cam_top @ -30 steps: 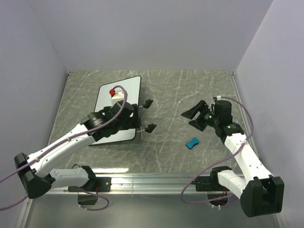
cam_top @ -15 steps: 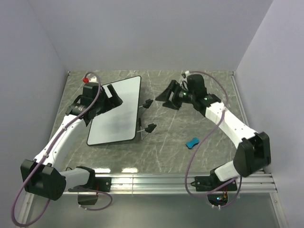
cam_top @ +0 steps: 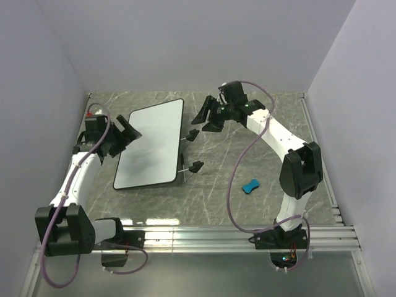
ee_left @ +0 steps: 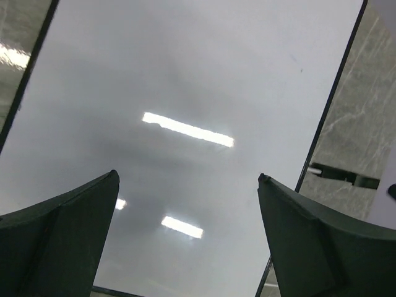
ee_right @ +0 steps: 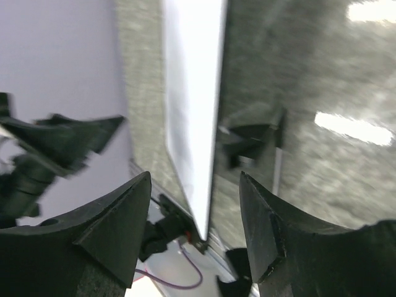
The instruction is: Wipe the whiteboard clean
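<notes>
The whiteboard (cam_top: 151,145) stands tilted on the left half of the marble table, white with a thin black frame. Its surface (ee_left: 185,74) fills the left wrist view and shows only lamp reflections and a faint grey haze. My left gripper (cam_top: 125,132) hovers at the board's left edge, open (ee_left: 189,175) and holding nothing. My right gripper (cam_top: 206,116) hangs just off the board's far right corner, open (ee_right: 195,174) and empty. In the blurred right wrist view the whiteboard (ee_right: 192,93) runs edge-on beyond the fingers.
A small blue eraser block (cam_top: 250,185) lies on the table to the right of centre, far from both grippers. The board's black stand legs (cam_top: 194,148) stick out from its right side. Grey walls close in the table at the left, back and right.
The left arm has swung off the board to its left edge. The right arm has moved from near the eraser to the board's far right corner, and its jaws have narrowed a little.
</notes>
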`<action>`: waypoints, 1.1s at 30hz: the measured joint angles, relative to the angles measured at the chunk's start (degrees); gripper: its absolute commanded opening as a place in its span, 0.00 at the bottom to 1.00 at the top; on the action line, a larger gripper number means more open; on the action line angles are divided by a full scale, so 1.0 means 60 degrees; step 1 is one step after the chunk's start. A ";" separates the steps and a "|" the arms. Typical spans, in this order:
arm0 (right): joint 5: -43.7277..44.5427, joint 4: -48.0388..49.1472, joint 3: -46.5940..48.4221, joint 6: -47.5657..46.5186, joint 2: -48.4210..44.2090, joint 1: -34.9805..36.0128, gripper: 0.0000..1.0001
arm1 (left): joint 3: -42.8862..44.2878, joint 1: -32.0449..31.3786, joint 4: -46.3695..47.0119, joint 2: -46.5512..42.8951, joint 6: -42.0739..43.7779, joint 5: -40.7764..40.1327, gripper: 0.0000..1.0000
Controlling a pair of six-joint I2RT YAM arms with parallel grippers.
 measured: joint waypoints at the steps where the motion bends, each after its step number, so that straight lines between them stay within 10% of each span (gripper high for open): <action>1: 0.0102 -0.0251 0.0011 -0.0106 0.0051 0.0000 0.63 | 0.0000 0.0350 0.0146 0.0098 0.0000 0.0248 0.98; 9: 0.0237 -0.1392 0.0576 -0.0699 0.0448 0.0011 0.38 | 0.0568 0.1515 0.0991 0.1268 0.0295 0.1246 0.97; 30: 0.0018 -0.2120 0.1785 -0.1249 0.1311 0.0036 0.44 | 0.0827 0.1512 0.1705 0.2131 0.0444 0.1953 0.95; 33: 0.0040 -0.2364 0.2280 -0.1428 0.1752 0.0051 0.23 | 0.0827 0.1515 0.1698 0.2131 0.0452 0.1953 0.95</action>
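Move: The far black foot, sticking out from the whiteboard's right side, lies just in front of the right fingertips: about 2 cm left, 1 cm ahead and some 5 cm below. The near foot is roughly 12 cm closer to the robot than that one and level with it sideways. The whiteboard's middle is about 19 cm left of the right hand and 4 cm nearer. For the left hand, the far foot lies about 25 cm right, 4 cm ahead and slightly below. Down about 3 cm in all, the right hand sinks at once, eases back a little, then comes forward some 2 cm and lower again towards the far foot, its left-pointing fingers tipping slightly further down. The fingers go from about two-thirds to under half open, ending with the tips around the foot. The wide-open left hand travels 6 cm forward and 3 cm left over the whiteboard, then stops. ##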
